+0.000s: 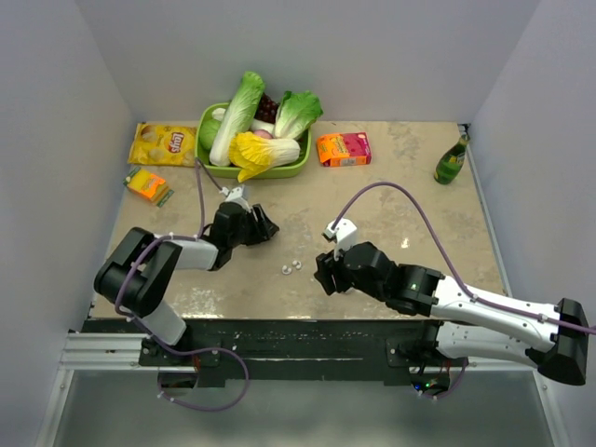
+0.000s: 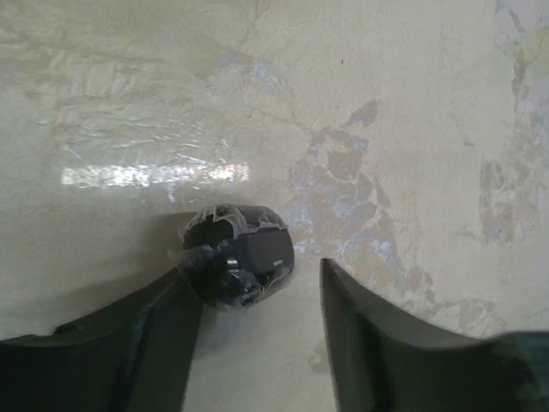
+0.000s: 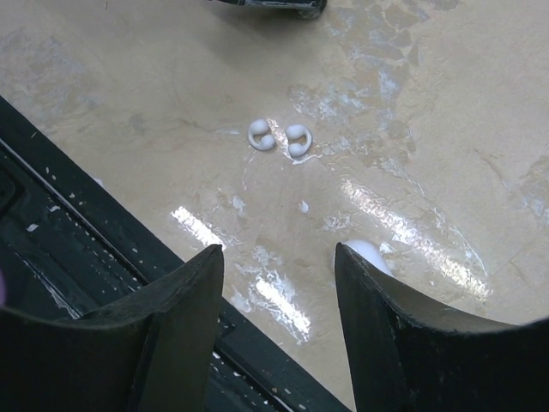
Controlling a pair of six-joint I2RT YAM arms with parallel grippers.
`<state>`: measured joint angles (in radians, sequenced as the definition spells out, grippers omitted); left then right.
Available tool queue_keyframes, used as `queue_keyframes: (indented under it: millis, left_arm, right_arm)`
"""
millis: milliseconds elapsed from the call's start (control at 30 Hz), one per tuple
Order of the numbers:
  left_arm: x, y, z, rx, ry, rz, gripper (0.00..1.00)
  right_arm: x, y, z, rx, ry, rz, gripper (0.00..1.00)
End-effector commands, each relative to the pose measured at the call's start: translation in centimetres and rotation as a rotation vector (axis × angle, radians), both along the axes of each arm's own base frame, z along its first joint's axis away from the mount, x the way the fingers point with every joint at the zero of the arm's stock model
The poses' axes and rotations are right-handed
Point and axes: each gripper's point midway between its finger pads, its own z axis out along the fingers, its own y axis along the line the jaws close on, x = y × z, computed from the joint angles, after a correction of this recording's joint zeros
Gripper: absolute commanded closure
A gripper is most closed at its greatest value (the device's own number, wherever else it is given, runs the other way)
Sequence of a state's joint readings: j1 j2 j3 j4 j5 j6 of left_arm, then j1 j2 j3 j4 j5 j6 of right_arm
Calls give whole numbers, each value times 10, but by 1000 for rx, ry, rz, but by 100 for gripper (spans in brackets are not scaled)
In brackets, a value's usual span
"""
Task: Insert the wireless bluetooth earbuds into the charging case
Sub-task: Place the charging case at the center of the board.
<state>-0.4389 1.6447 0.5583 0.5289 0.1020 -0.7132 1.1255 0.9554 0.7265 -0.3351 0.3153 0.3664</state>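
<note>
The two white earbuds (image 1: 291, 268) lie side by side on the table between my grippers; they also show in the right wrist view (image 3: 276, 138). A white rounded thing, seemingly the charging case (image 3: 367, 252), peeks out behind my right gripper's right finger, mostly hidden. My right gripper (image 1: 322, 276) (image 3: 279, 253) is open and empty, well above the table, just short of the earbuds. My left gripper (image 1: 269, 226) (image 2: 264, 309) is open, with a small black oval object (image 2: 238, 256) on the table at its left fingertip.
A green basket (image 1: 291, 171) of vegetables stands at the back. A chip bag (image 1: 163, 144) and an orange packet (image 1: 149, 184) lie at the back left. A pink-orange box (image 1: 344, 148) and a green bottle (image 1: 452, 160) are at the back right. The table's black front rail (image 3: 77, 223) lies beside my right gripper.
</note>
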Motion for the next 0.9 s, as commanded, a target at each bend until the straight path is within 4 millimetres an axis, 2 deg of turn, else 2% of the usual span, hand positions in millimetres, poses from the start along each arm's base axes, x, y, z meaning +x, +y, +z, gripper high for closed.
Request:
queue_keyframes:
  millis: [0,33,167,200,267,300,333,367,400,433,467,567,600,633,667,700,733,767,800,833,867]
  left_arm:
    - [-13,38,-14,64,67,101,14]
    - [-14,41,-12,63,63,112,0]
    - [-17,57,-2,74,45,158,0]
    - [-16,57,8,73,23,157,0]
    - [-19,69,10,119,22,197,0]
    - [-18,71,24,114,-9,214,0]
    - [-20,77,28,129,-21,245,0]
    - [-23,73,35,130,-45,246,0]
    - [-27,73,52,109,-96,264,0]
    - [-28,79,57,120,-120,311,0]
    - [-32,78,61,104,-130,318,0]
    - [-40,72,74,-11,-143,327,0]
    - [-51,72,69,-71,-139,338,0]
    - [-50,57,91,-182,-229,272,0]
    - [-55,56,94,-230,-255,267,0]
    - [-65,56,88,-305,-234,283,0]
    - [-66,50,102,-363,-278,261,0]
    - [-68,37,114,-377,-286,225,0]
    - [-64,33,113,-318,-283,229,0]
    - [-68,26,100,-232,-231,207,0]
    - [-70,-3,126,-220,-252,142,0]
  right_arm:
    - [2,4,2,20,-6,-8,42]
    - [3,2,2,13,-7,-13,42]
    - [6,-3,5,12,-20,-42,41]
    - [7,-5,7,15,-24,-53,41]
    - [13,-13,11,25,-41,-116,41]
    - [17,-18,11,26,-52,-158,41]
    - [24,-27,9,17,-75,-220,40]
    - [26,-31,10,33,-80,-257,35]
    - [28,-36,12,55,-88,-289,27]
    - [29,-39,7,69,-87,-312,16]
    - [30,-41,6,88,-82,-324,7]
    - [29,-39,4,109,-72,-318,5]
    - [31,-42,2,109,-73,-339,5]
    - [32,-46,1,108,-74,-357,5]
    - [33,-49,1,121,-75,-381,6]
    - [36,-57,0,117,-94,-427,6]
    - [36,-65,3,135,-102,-456,6]
    - [36,-69,6,164,-102,-485,5]
    - [37,-76,4,168,-110,-508,3]
    - [36,-79,7,190,-115,-520,2]
    - [35,-83,14,236,-121,-529,2]
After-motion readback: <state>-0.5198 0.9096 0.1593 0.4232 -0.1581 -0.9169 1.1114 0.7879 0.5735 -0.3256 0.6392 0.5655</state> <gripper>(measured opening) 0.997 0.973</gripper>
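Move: The black charging case sits practically at the left hand's fingertips, down on the board. The white earbuds lie some 10 cm back and 8 cm right of it. The right hand hangs about 13 cm above the board, with the white case some 7 cm to its right and 3 cm back, and the earbuds about 8 cm left and 1 cm ahead. Left opens wide, leaving the black case leftward, then up and back; right opens, shifting 6 cm right. ##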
